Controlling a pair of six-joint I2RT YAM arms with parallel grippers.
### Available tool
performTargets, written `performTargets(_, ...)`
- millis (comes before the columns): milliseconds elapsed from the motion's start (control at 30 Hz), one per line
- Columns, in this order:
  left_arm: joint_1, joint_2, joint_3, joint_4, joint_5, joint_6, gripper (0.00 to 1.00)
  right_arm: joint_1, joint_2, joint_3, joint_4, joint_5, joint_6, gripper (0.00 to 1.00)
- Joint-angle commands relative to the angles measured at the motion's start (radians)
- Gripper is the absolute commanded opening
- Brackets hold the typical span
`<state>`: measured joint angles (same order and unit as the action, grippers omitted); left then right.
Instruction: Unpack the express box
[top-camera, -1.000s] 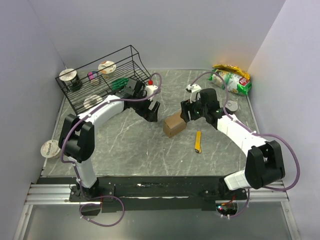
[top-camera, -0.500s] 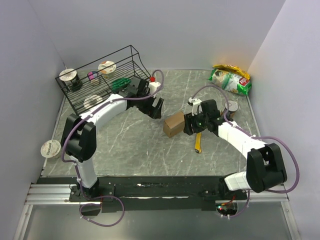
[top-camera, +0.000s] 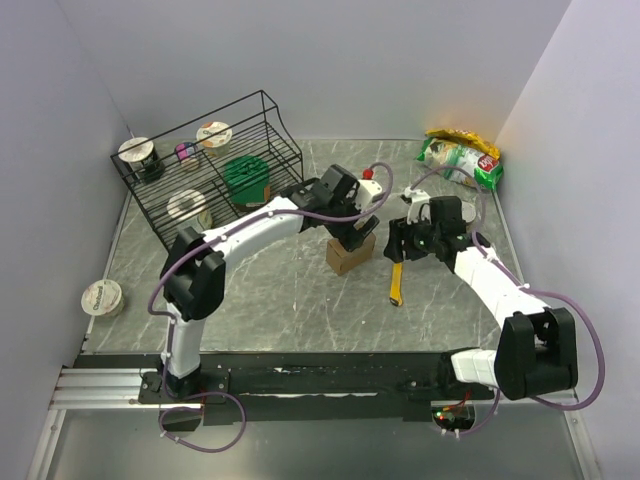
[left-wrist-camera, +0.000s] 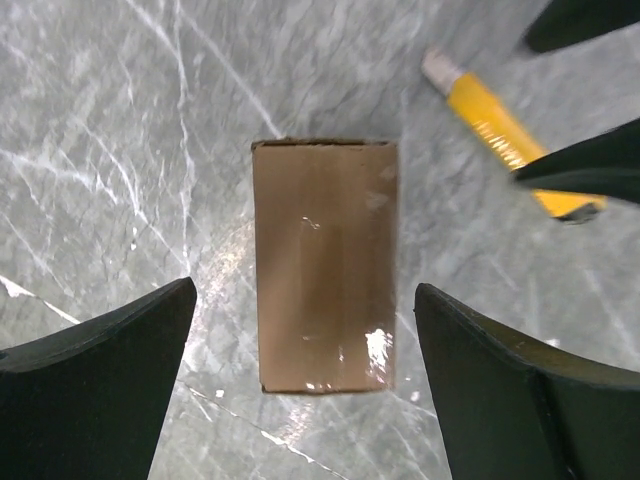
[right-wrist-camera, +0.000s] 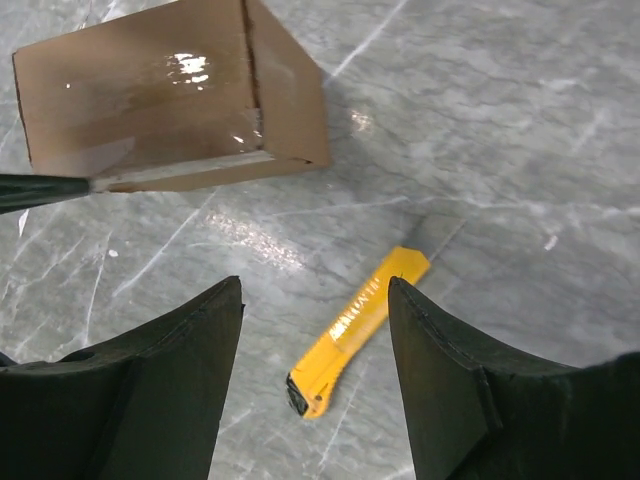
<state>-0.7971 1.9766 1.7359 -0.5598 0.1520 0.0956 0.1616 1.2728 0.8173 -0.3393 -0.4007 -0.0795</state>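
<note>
The express box (top-camera: 349, 256), a small brown carton with its flaps taped shut, lies on the marble tabletop near the middle. My left gripper (top-camera: 356, 233) hovers right above it, open, with the box (left-wrist-camera: 324, 265) centred between the two wide-set fingers and untouched. To the right of the box lies a yellow utility knife (top-camera: 397, 284). My right gripper (top-camera: 398, 246) hangs open over that knife (right-wrist-camera: 358, 332), its fingers clear of it. In the right wrist view the box (right-wrist-camera: 150, 90) sits at the upper left.
A black wire rack (top-camera: 210, 160) with cups and a green item stands at the back left. A green snack bag (top-camera: 462, 160) lies at the back right corner. A round cup (top-camera: 102, 297) sits at the table's left edge.
The left arm has swung right from beside the rack to over the box. The right gripper has drawn back from the box's right side to over the knife.
</note>
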Motion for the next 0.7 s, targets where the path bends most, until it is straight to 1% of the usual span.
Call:
performTargets(0,-0.007,0.039,0.045,-0.025,-0.092,0.029,0.97,-0.025,-0.058,0.034,-0.012,-0.024,0.000,0.67)
performTargets(133,-0.024,0.060,0.053,-0.051,-0.086,0.046,0.96,-0.045,-0.069,0.029,-0.015,-0.038,0.015,0.67)
performTargets(233,-0.030,0.076,0.057,-0.061,-0.080,0.044,0.99,-0.050,-0.067,0.032,-0.021,-0.044,0.018,0.67)
performTargets(333,-0.036,0.077,0.070,-0.071,-0.071,0.064,0.92,-0.057,-0.058,0.040,-0.030,-0.047,0.021,0.67)
performTargets(367,-0.036,0.077,0.074,-0.075,-0.066,0.078,0.88,-0.062,-0.055,0.040,-0.030,-0.050,0.021,0.67)
performTargets(533,-0.036,0.093,0.119,-0.123,-0.043,0.095,0.83,-0.070,-0.052,0.026,-0.009,-0.061,0.043,0.67)
performTargets(567,-0.036,0.094,0.122,-0.129,-0.034,0.102,0.77,-0.070,-0.049,0.025,-0.006,-0.066,0.044,0.67)
performTargets(633,-0.034,0.096,0.129,-0.141,-0.014,0.098,0.73,-0.068,-0.050,0.016,0.003,-0.089,0.043,0.66)
performTargets(667,-0.034,0.094,0.134,-0.147,-0.008,0.093,0.67,-0.068,-0.049,0.011,0.006,-0.095,0.035,0.65)
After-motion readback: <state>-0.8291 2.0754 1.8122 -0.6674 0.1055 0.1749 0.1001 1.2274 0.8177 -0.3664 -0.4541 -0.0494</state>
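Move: The cardboard box lies nearly straight below the left hand's spread fingers, its middle about 9 cm down and 1 cm back. The yellow cutter lies roughly 9 cm to the right of that hand, 6 cm back and 13 cm down. From the right hand the box is some 10 cm to the left, 1 cm ahead and 6 cm lower. The left hand sinks about 3.5 cm towards the box, its pointing steepening slightly while the fingers partly close. ##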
